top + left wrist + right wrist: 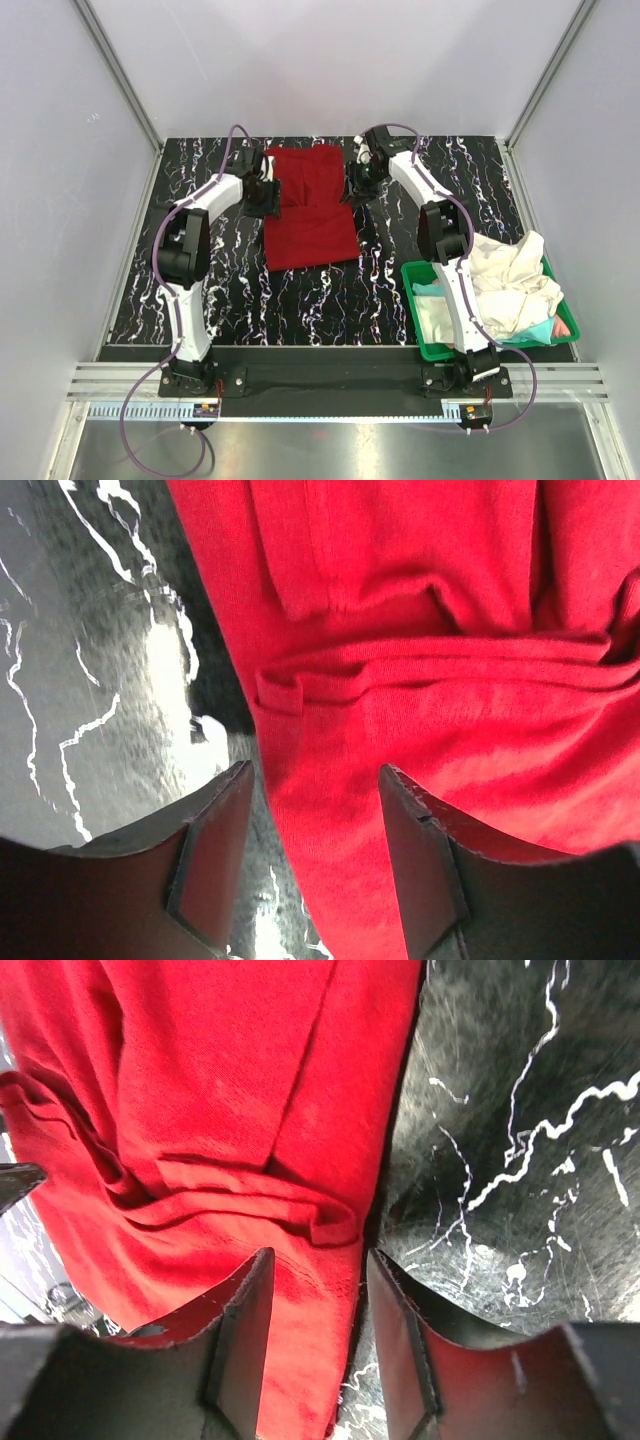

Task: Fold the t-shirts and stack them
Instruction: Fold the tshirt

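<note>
The deep red t-shirt (310, 205) lies partly folded on the black marbled table (330, 290), with a fold ridge across it (430, 660) (230, 1195). My left gripper (263, 196) (315, 770) hovers at the shirt's left edge. Its jaws stand apart, one over the table and one over the cloth. At the right edge my right gripper (360, 185) (320, 1255) is open too, straddling the hem. Neither pinches the cloth. A cream-white t-shirt (515, 280), a teal one (428, 290) and a pinkish one (562, 326) lie heaped in the bin.
The green plastic bin (430, 351) sits at the near right of the table, beside the right arm's base. Grey walls enclose the table at the back and on both sides. Bare marbled table surface (330, 290) lies in front of the red shirt.
</note>
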Motion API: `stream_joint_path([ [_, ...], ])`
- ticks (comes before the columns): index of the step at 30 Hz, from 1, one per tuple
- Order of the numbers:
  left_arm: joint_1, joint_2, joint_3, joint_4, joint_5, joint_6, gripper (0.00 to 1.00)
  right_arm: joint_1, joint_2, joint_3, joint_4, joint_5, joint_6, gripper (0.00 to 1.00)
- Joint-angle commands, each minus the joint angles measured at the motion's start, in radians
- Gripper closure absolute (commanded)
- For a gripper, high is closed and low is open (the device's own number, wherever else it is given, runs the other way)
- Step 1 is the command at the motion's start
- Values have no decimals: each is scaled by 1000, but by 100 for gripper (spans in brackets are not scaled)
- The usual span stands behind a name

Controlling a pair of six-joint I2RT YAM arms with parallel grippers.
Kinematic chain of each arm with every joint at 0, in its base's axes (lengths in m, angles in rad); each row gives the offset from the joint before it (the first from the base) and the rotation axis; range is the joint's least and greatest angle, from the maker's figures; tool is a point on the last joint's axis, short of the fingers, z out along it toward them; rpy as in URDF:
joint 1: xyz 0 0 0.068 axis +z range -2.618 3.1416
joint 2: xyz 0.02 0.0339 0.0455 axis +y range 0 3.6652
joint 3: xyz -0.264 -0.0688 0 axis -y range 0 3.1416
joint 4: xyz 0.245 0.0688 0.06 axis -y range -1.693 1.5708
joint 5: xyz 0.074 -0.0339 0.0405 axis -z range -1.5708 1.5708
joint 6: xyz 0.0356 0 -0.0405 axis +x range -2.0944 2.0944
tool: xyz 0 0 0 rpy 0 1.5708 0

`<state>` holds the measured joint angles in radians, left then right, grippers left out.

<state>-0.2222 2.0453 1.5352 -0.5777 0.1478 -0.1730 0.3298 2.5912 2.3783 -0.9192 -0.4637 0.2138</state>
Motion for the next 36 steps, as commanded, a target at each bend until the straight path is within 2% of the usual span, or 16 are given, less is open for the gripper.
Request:
stream_joint_path([
  [1, 7, 24, 68, 27, -11, -20, 43, -2, 12, 61, 17, -6, 18, 52],
  [10, 14, 67, 121, 18, -19, -37, 51, -2, 30, 73, 31, -33, 50, 60],
  [11, 15, 75, 131, 9, -19, -39, 60, 0, 30, 75, 33, -30, 56, 66],
  [13, 14, 73, 134, 9, -19, -40, 63, -1, 30, 76, 36, -30, 58, 67],
  [15, 17, 72, 141, 13, -17, -42, 73, 0, 27, 81, 37, -23, 62, 74],
  [16, 17, 73, 146, 4, -19, -42, 80, 0, 27, 90, 37, -23, 67, 78],
  [17, 18, 72, 151, 1, -20, -42, 95, -1, 26, 94, 37, -23, 67, 85],
  [18, 18, 72, 161, -4, -21, -42, 100, -2, 27, 101, 34, -21, 70, 91],
  [24, 30, 6, 152, 3, -40, -59, 100, -3, -20, 95, 29, 13, 75, 94],
  [29, 41, -37, 155, -5, -33, -63, 100, -5, -103, -31, 62, 37, 72, 100],
  [36, 66, -92, 111, 1, -27, -52, 100, -6, -192, -145, 86, 57, 45, 100],
])
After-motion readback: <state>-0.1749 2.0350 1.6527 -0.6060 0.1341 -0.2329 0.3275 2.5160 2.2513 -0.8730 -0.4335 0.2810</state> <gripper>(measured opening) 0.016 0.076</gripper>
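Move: The left corner of the folded-up t-shirt's hem lies about 3 cm ahead of my left hand, straight in front. The hem's right corner is some 1 cm ahead of my right hand and level with it sideways. Both are about 1 cm below the fingertips. From the left hand, the shirt's near left corner is roughly 15 cm back and its far left corner about 20 cm ahead. From the right, the near right corner is some 17 cm back. I pinch both hem corners: my left hand slides about 2 cm forward, my right barely creeps forward, both dip half a centimetre, and the half-open fingers shut on the cloth. Keeping hold, my left hand then lifts about 3 cm, drifting left and a little forward, while my right stays low and draws back and right about 2 cm, stretching the hem between them. ##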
